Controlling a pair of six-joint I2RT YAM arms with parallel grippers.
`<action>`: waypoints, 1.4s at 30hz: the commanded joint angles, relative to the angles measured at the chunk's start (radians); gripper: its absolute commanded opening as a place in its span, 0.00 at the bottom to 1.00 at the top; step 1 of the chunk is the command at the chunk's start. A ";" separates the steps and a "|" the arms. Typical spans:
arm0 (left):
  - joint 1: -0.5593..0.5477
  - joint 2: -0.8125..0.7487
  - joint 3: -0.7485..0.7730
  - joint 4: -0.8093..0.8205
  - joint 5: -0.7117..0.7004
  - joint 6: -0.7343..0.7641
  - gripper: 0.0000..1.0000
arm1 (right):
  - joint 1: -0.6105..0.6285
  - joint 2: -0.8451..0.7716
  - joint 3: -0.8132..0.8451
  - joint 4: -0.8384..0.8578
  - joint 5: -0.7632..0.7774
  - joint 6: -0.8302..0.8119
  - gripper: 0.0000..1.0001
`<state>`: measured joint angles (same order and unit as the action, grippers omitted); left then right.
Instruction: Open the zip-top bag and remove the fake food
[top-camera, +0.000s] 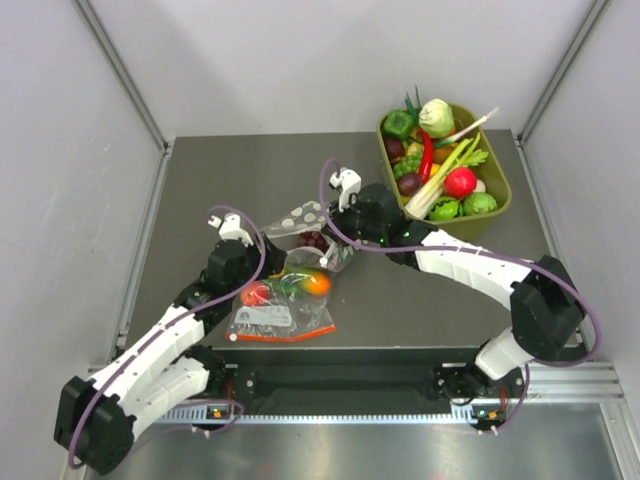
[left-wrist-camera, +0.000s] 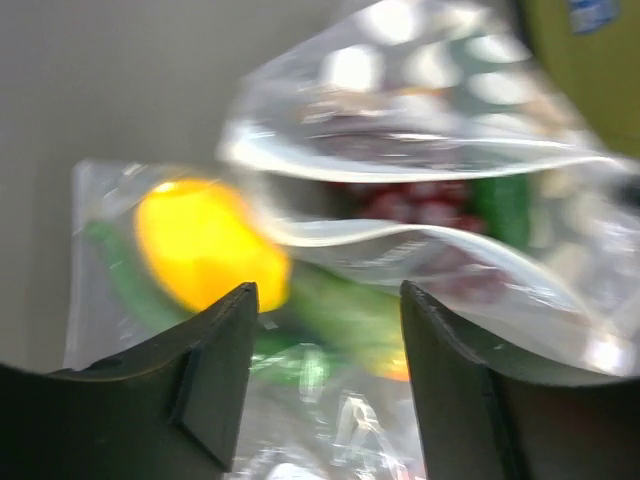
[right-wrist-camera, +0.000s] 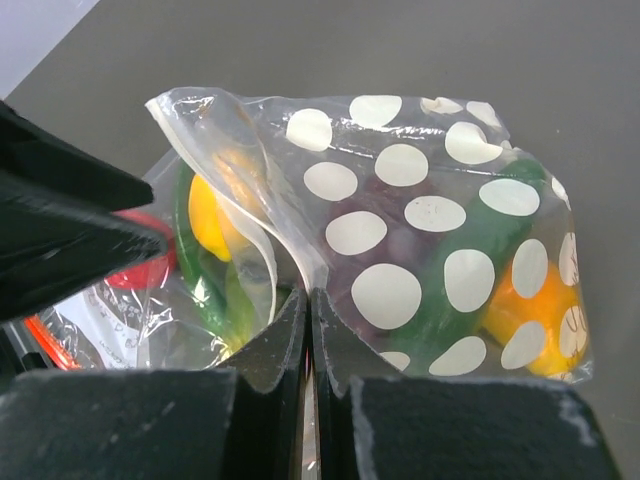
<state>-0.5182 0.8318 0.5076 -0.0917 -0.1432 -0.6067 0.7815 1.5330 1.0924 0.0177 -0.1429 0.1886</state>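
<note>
The zip-top bag (top-camera: 305, 220) (right-wrist-camera: 400, 215), clear with white polka dots, lies mid-table with its mouth (left-wrist-camera: 420, 185) gaping. My right gripper (right-wrist-camera: 310, 297) (top-camera: 335, 235) is shut on one lip of that mouth. Fake food shows through the plastic: a dark green piece (right-wrist-camera: 470, 290) and an orange-yellow fruit (right-wrist-camera: 545, 310) (top-camera: 313, 283) under the dots. A yellow fruit (right-wrist-camera: 213, 215) (left-wrist-camera: 205, 245) and more green (left-wrist-camera: 340, 310) sit by the mouth. My left gripper (left-wrist-camera: 328, 295) (top-camera: 255, 268) is open just in front of the mouth, with nothing between its fingers.
A plain clear bag (top-camera: 280, 320) with a red-orange zip strip lies at the near edge, a red round fruit (top-camera: 255, 293) in it. An olive bin (top-camera: 500, 205) of toy vegetables stands at the back right. White walls enclose the table on three sides.
</note>
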 joint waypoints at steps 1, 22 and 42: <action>0.062 0.042 -0.041 0.081 0.045 -0.099 0.62 | -0.013 -0.071 -0.008 0.065 0.002 0.022 0.00; 0.064 0.234 -0.032 0.245 -0.010 -0.031 0.38 | -0.024 -0.158 -0.083 0.087 -0.011 0.032 0.00; 0.066 0.108 0.301 -0.022 0.217 0.222 0.00 | -0.154 -0.260 -0.170 0.064 0.117 0.060 0.00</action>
<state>-0.4576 0.9417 0.7521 -0.0887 -0.0353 -0.4358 0.6571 1.3106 0.9466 0.0429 -0.0860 0.2291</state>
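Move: The near-left lip of the dotted zip-top bag's open mouth lies about 4 cm ahead of the left hand's open fingers, 1 cm to their left and some 5 cm below. From that hand, the lemon in the flat clear bag is about 4 cm ahead, 3 left and 8 down, the grapes 8 ahead, 7 right and 6 down, and the orange tomato 1 ahead, 7 right and 8 down. The right hand already grips the mouth's other end; from there the lip lies roughly 11 cm left, 1 back and 8 down. The left hand sinks about 5 cm with its fingers open while edging forward over the lemon's bag, shuts them on the white zip strip at the left of the mouth, then lifts the pinched edge some 13 cm, fingers tilting up about 15 degrees. The right hand keeps its pinch on the other end, drifting slowly right and a little back, then drawing faster to the right, away from the left hand, and slightly up and forward, about 7 cm to the right in all. ##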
